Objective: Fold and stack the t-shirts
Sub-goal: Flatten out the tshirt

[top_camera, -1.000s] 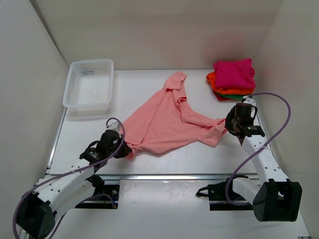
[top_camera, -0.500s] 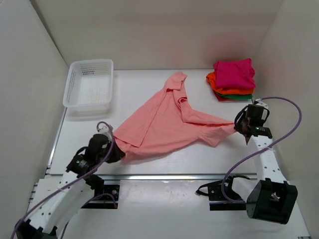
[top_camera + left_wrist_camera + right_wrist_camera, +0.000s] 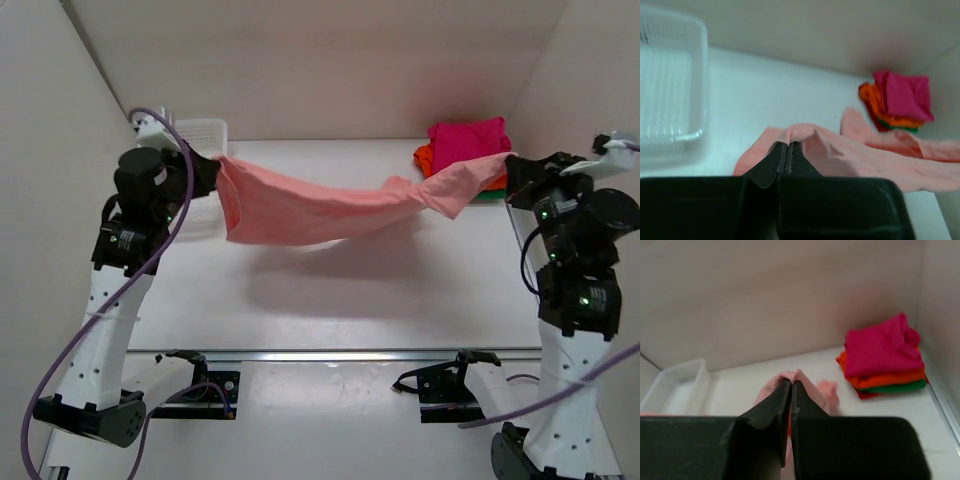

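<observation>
A salmon-pink t-shirt (image 3: 320, 205) hangs in the air, stretched between both arms above the table. My left gripper (image 3: 213, 165) is shut on its left end, and the cloth (image 3: 850, 152) bunches over the closed tips (image 3: 788, 145). My right gripper (image 3: 508, 168) is shut on the right end, pink cloth (image 3: 817, 390) showing past its tips (image 3: 791, 382). A stack of folded t-shirts (image 3: 468, 150), magenta on top of orange, green and red, sits at the back right; it also shows as a stack (image 3: 897, 102) in the left wrist view and a stack (image 3: 885, 355) in the right.
A white mesh basket (image 3: 195, 130) stands at the back left, partly hidden behind my left arm, and is the basket (image 3: 667, 90) in the left wrist view and the basket (image 3: 675, 387) in the right. White walls enclose the table (image 3: 330, 290) on three sides.
Both arms have risen and spread apart, lifting the pink t-shirt off the table and stretching it in the air. Both grippers stay shut on it.
</observation>
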Robot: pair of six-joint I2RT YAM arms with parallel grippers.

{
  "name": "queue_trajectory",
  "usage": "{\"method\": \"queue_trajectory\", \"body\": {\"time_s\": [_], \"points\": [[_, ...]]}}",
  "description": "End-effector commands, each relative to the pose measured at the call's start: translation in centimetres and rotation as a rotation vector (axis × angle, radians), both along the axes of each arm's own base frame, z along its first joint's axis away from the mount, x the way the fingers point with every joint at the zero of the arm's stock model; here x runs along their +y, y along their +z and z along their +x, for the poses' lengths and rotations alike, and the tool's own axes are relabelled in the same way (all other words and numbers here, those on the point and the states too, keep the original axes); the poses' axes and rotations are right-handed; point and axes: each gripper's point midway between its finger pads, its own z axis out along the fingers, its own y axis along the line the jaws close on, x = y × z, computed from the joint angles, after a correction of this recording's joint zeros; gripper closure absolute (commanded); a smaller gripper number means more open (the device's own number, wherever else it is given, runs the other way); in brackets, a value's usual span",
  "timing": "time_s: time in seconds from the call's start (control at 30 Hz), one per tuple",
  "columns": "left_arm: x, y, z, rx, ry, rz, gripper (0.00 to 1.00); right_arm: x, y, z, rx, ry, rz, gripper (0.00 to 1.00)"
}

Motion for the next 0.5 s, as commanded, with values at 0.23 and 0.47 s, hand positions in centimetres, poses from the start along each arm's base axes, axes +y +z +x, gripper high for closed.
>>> {"method": "queue_trajectory", "body": {"time_s": [0.23, 0.47], "points": [[5.9, 18.3, -4.3, -0.419, 0.247, 0.017, 1.00, 1.7, 20.0, -10.7, -0.492, 0.015, -0.117, 1.00], [5.8, 16.5, -2.1, -0.365, 0.253, 0.050, 1.00, 2.1, 20.9, -7.1, -0.469, 0.051, -0.139, 1.00]]}}
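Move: The t-shirt is already off the table, pinched at one end by each gripper. Its middle sags about 21 cm to the right of the left hand and 12 cm below it, and about 25 cm to the left of the right hand and 18 cm below, roughly level with both front to back. The white basket stands some 22 cm ahead of the left hand, 18 cm left and 32 cm down. The folded stack is about 26 cm ahead of the right hand, 11 cm right and 40 cm down. Hoist the t-shirt high with both grippers shut on its ends: swing the left one up about 20 cm, easing 5 cm back and as much to the left. Bring the right one up a little further while drawing it some 15 cm back towards its base. Tip both sets of fingers upward, roughly 30 degrees, and slow to a stop at the top. ##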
